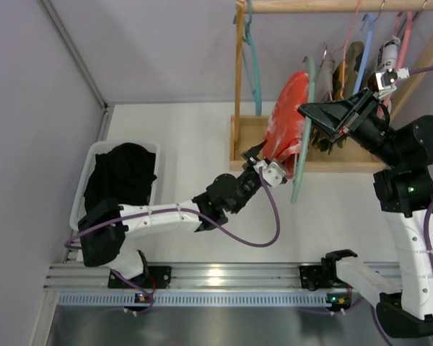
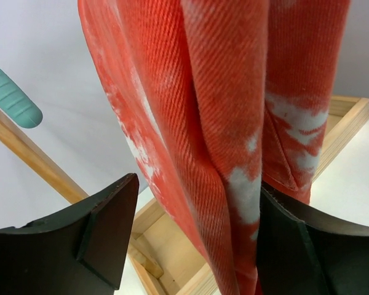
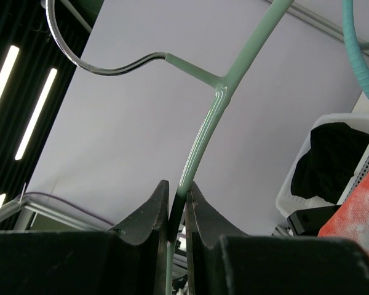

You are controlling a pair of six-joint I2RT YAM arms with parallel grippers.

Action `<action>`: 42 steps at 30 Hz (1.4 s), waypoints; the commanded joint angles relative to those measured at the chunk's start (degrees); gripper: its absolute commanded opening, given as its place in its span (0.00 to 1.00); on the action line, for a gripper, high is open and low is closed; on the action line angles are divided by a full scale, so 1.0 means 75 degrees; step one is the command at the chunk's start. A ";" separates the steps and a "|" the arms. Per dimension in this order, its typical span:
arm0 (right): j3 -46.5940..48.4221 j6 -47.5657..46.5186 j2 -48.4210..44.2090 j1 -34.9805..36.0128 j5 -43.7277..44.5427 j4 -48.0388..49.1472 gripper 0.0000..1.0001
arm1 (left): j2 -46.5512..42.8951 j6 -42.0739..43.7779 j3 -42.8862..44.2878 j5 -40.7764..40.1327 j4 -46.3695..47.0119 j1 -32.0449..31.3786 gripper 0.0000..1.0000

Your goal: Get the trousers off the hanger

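Note:
Red, white-mottled trousers [image 1: 289,115] hang folded over a pale green hanger [image 1: 303,166] in front of the wooden rack. My right gripper [image 1: 307,112] is shut on that hanger; in the right wrist view the thin green rod [image 3: 209,129] runs up from between the pinched jaws [image 3: 177,184] to a metal hook. My left gripper [image 1: 263,160] is at the trousers' lower end. In the left wrist view the red cloth [image 2: 234,92] hangs between its open jaws [image 2: 197,184], against the right finger [image 2: 295,246] and apart from the left finger [image 2: 104,233].
A white basket [image 1: 86,187] holding black clothes stands at the left. The wooden rack's post [image 1: 239,86] and base tray [image 1: 249,133] are behind the trousers. A teal hanger [image 1: 254,72] and several more hangers with garments [image 1: 346,65] hang from the rail.

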 commanded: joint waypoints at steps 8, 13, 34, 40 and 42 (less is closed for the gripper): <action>0.0065 -0.0580 -0.0652 0.0096 0.0128 0.0627 0.00 | 0.0014 0.0134 0.0547 0.0088 0.0649 -0.0008 0.50; -0.0438 -0.0780 -0.0734 0.0096 0.0105 0.0509 0.00 | -0.0360 0.0146 0.0511 -0.0158 0.0602 -0.0008 0.16; -0.2945 -0.1471 -0.0640 -0.0021 -0.0328 0.1575 0.00 | -0.2119 -0.1682 0.2888 -0.0007 -0.2668 -0.0008 0.00; -0.3778 -0.1588 -0.0734 -0.0208 -0.0457 0.1763 0.00 | -0.1932 -0.1951 0.3814 0.0134 -0.2926 -0.0008 0.00; -0.4071 -0.1647 -0.0746 -0.0267 -0.0516 0.1856 0.00 | -0.1850 -0.1998 0.4095 0.0204 -0.2926 -0.0008 0.00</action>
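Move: The red trousers hang from the green hanger with a lower edge already between the left hand's open fingers; their middle is about 3 cm ahead, 4 cm right and 9 cm above. From that hand, the green hanger's middle is some 7 cm right, 3 cm back and 16 cm up; the turquoise hanger is 12 cm ahead, 7 cm left and 15 cm up. From the right hand, which holds the green hanger, the red trousers' middle is about 8 cm ahead, 4 cm left and 12 cm below, and the grey trousers are 16 cm ahead, 4 cm right and 12 cm below. The left hand stays almost in place while its fingers close and pinch the lower part of the red trousers, then lifts the cloth about 12 cm, drifting some 5 cm left and tipping slightly down. The right hand keeps its fingers shut on the green hanger and, after easing a little back, lowers it about 15 cm with a slight forward drift, so that the hanger goes down as the pinched cloth goes up. ##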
